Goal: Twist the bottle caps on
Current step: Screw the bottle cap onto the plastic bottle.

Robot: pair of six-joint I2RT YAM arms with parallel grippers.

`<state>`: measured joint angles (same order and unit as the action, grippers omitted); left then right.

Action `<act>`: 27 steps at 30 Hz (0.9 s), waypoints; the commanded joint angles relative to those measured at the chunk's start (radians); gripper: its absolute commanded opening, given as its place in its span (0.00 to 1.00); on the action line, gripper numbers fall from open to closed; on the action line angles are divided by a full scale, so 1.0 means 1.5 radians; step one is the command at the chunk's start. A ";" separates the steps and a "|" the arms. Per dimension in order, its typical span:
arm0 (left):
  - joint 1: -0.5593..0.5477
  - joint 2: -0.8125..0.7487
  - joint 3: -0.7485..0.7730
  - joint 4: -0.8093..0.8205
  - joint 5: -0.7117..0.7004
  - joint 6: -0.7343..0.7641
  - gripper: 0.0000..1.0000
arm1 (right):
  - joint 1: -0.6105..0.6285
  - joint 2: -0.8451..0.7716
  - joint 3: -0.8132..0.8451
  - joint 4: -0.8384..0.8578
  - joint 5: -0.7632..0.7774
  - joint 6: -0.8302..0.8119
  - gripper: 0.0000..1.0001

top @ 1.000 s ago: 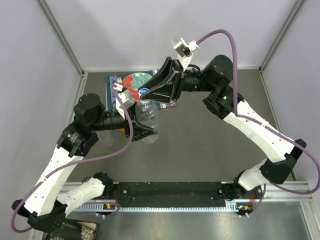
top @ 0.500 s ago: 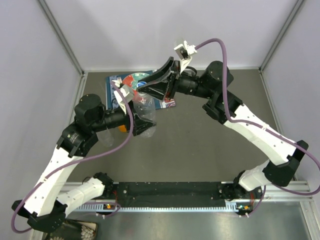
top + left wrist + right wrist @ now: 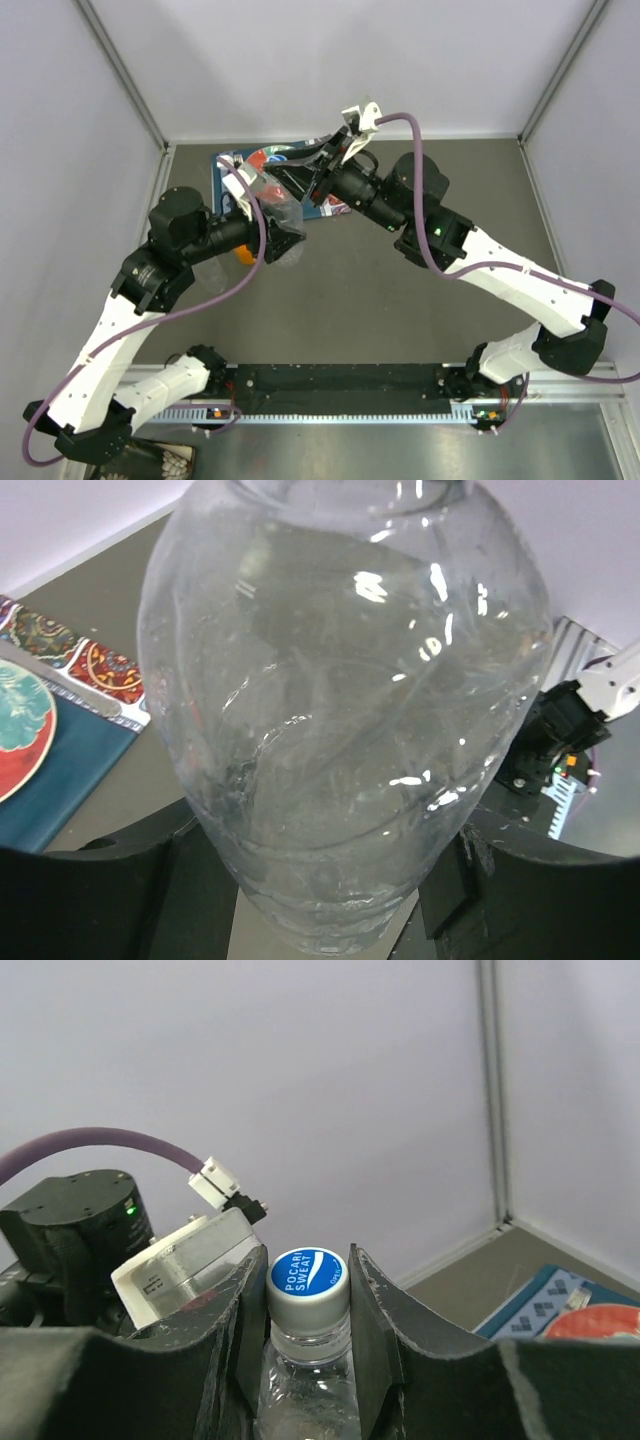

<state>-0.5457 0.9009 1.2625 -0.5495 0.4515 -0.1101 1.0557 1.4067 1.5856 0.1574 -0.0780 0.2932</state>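
Note:
A clear plastic bottle (image 3: 278,212) is held off the table and tilted, with my left gripper (image 3: 277,240) shut round its lower body. In the left wrist view the bottle (image 3: 340,710) fills the frame between the black fingers (image 3: 100,890). Its white cap (image 3: 309,1278) with a blue label sits on the neck. My right gripper (image 3: 309,1295) is shut on that cap, with one pad against each side. From above, the right gripper (image 3: 312,180) meets the bottle's top from the right. An orange bottle (image 3: 243,254) shows partly beneath the left arm.
A red-and-teal patterned plate (image 3: 268,160) lies on a blue mat (image 3: 60,790) at the back of the table, right behind the grippers. Grey walls enclose the back and sides. A black rail (image 3: 340,385) runs along the near edge between the arm bases.
The left arm has swung the bottle towards the back and slightly to the left. The right gripper has followed leftwards, staying on the cap, and its wrist has turned.

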 commanded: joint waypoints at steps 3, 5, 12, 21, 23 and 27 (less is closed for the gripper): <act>0.021 -0.009 0.043 0.101 -0.185 -0.022 0.38 | 0.093 0.021 0.062 -0.185 0.159 -0.047 0.07; 0.021 -0.010 0.041 0.099 -0.192 -0.020 0.38 | 0.109 0.036 0.090 -0.213 0.184 -0.070 0.19; 0.022 -0.015 0.029 0.100 -0.175 -0.020 0.38 | 0.125 0.040 0.115 -0.227 0.204 -0.079 0.46; 0.025 -0.019 0.024 0.100 -0.185 -0.021 0.37 | 0.126 -0.008 0.124 -0.230 0.207 -0.092 0.59; 0.025 -0.022 0.022 0.101 -0.165 -0.023 0.37 | 0.126 -0.031 0.116 -0.237 0.208 -0.102 0.60; 0.025 -0.026 0.009 0.108 -0.059 -0.021 0.37 | 0.091 -0.059 0.121 -0.284 0.154 -0.123 0.61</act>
<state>-0.5125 0.8883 1.2636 -0.4786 0.2241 -0.1257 1.2251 1.3979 1.7420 -0.1986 0.2375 0.1478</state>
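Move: My right fingers still pinch the white cap right at their hand point. It sits on the neck of the clear bottle, whose middle is about 8 cm below. My left hand holds that bottle by its lower body, with the cap some 13 cm above. Far below my left hand, the orange bottle stands about 13 cm to its left and 8 ahead; the plate lies some 8 cm left and 35 ahead. I finish the twist: my right hand turns the cap roughly 10 degrees clockwise while my left turns the bottle counter-clockwise against it. Then my right fingers open off the cap, tip down and sink about 2 cm, backing away to the right. My left keeps its grip, carrying the bottle about 5 cm forward and left, turning some 15 degrees in all and rising late. ##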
